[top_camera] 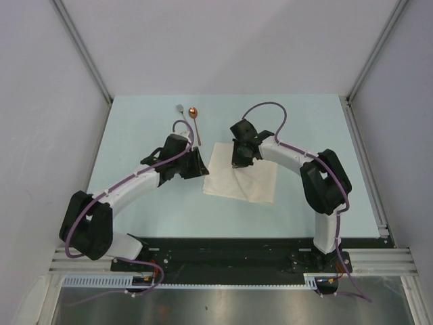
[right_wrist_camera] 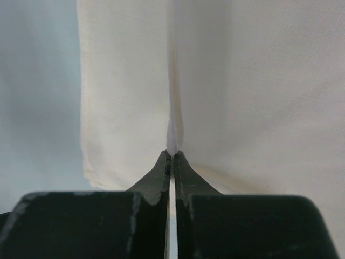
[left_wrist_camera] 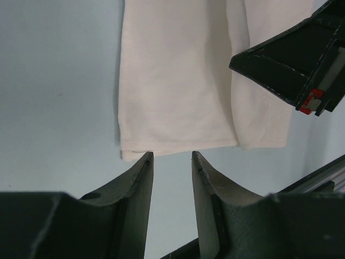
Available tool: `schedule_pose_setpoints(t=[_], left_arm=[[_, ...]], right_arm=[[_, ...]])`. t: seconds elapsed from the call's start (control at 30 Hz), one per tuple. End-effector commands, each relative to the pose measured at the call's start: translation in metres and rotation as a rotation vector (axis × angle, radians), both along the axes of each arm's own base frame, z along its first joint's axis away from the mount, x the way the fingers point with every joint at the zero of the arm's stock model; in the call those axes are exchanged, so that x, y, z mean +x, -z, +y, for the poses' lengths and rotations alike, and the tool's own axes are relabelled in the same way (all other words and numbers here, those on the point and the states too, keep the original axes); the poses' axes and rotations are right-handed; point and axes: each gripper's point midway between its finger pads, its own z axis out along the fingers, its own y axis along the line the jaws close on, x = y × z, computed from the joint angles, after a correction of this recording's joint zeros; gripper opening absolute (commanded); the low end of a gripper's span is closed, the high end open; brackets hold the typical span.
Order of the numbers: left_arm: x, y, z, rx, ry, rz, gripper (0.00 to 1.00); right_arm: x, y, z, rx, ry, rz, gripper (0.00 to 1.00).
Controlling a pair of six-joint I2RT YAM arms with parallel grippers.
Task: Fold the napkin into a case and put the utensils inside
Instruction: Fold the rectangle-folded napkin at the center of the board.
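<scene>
The off-white napkin (top_camera: 256, 181) lies partly folded on the pale blue table, with a raised crease running down its middle. My right gripper (top_camera: 241, 161) is over its middle, shut on a pinched ridge of the cloth (right_wrist_camera: 172, 141); the right gripper (right_wrist_camera: 172, 155) shows no gap. My left gripper (top_camera: 200, 166) stands open at the napkin's left edge, and its fingertips (left_wrist_camera: 146, 157) just reach the hem of the napkin (left_wrist_camera: 178, 81), with bare table between them. The silver fork (top_camera: 180, 108) and copper-bowled spoon (top_camera: 193, 112) lie side by side behind the left gripper.
Grey walls close in the table (top_camera: 135, 135) on three sides. An aluminium rail (top_camera: 366, 169) runs along the right edge. The black base bar (top_camera: 223, 261) with both arm mounts crosses the near edge. The right gripper's body (left_wrist_camera: 294, 59) shows in the left wrist view.
</scene>
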Motion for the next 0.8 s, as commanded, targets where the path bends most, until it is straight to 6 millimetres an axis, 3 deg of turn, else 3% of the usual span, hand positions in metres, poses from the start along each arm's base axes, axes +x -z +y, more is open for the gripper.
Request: schedule_pose_setpoints(t=[0.0, 0.2, 0.6, 0.77], left_arm=[[0.007, -0.001, 0.003, -0.006, -0.032, -0.023, 0.39], [0.005, 0.014, 0.003, -0.007, -0.037, 0.01, 0.39], [0.001, 0.021, 0.006, -0.002, -0.052, 0.017, 0.39], [-0.003, 0.025, 0.005, -0.022, -0.056, 0.024, 0.39]], right_arm=[[0.011, -0.016, 0.03, 0.127, 0.017, -0.023, 0.0], [0.014, -0.008, 0.043, 0.162, 0.013, 0.003, 0.0], [0.021, -0.02, 0.063, 0.197, -0.004, -0.021, 0.0], [0.022, -0.011, 0.071, 0.194, -0.017, -0.001, 0.0]])
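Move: Left of the right hand, which already pinches the lifted flap, the napkin's left edge has its middle about 8 cm away, level with it and some 5 cm lower. The edge's near corner lies about 11 cm left and 8 cm back, and the spoon 15 cm left and 18 cm ahead. For the open left hand, the edge's middle is roughly 5 cm ahead, 3 cm right and 8 cm down. Carrying the pinched flap onward to the left, the shut right hand goes about 5 cm over the lower layer towards the napkin's left edge, dipping a little over 1 cm before rising about 2 cm, and rolling some 10 degrees so its left side lifts. The half-open left hand sinks about 3 cm beside that edge. ##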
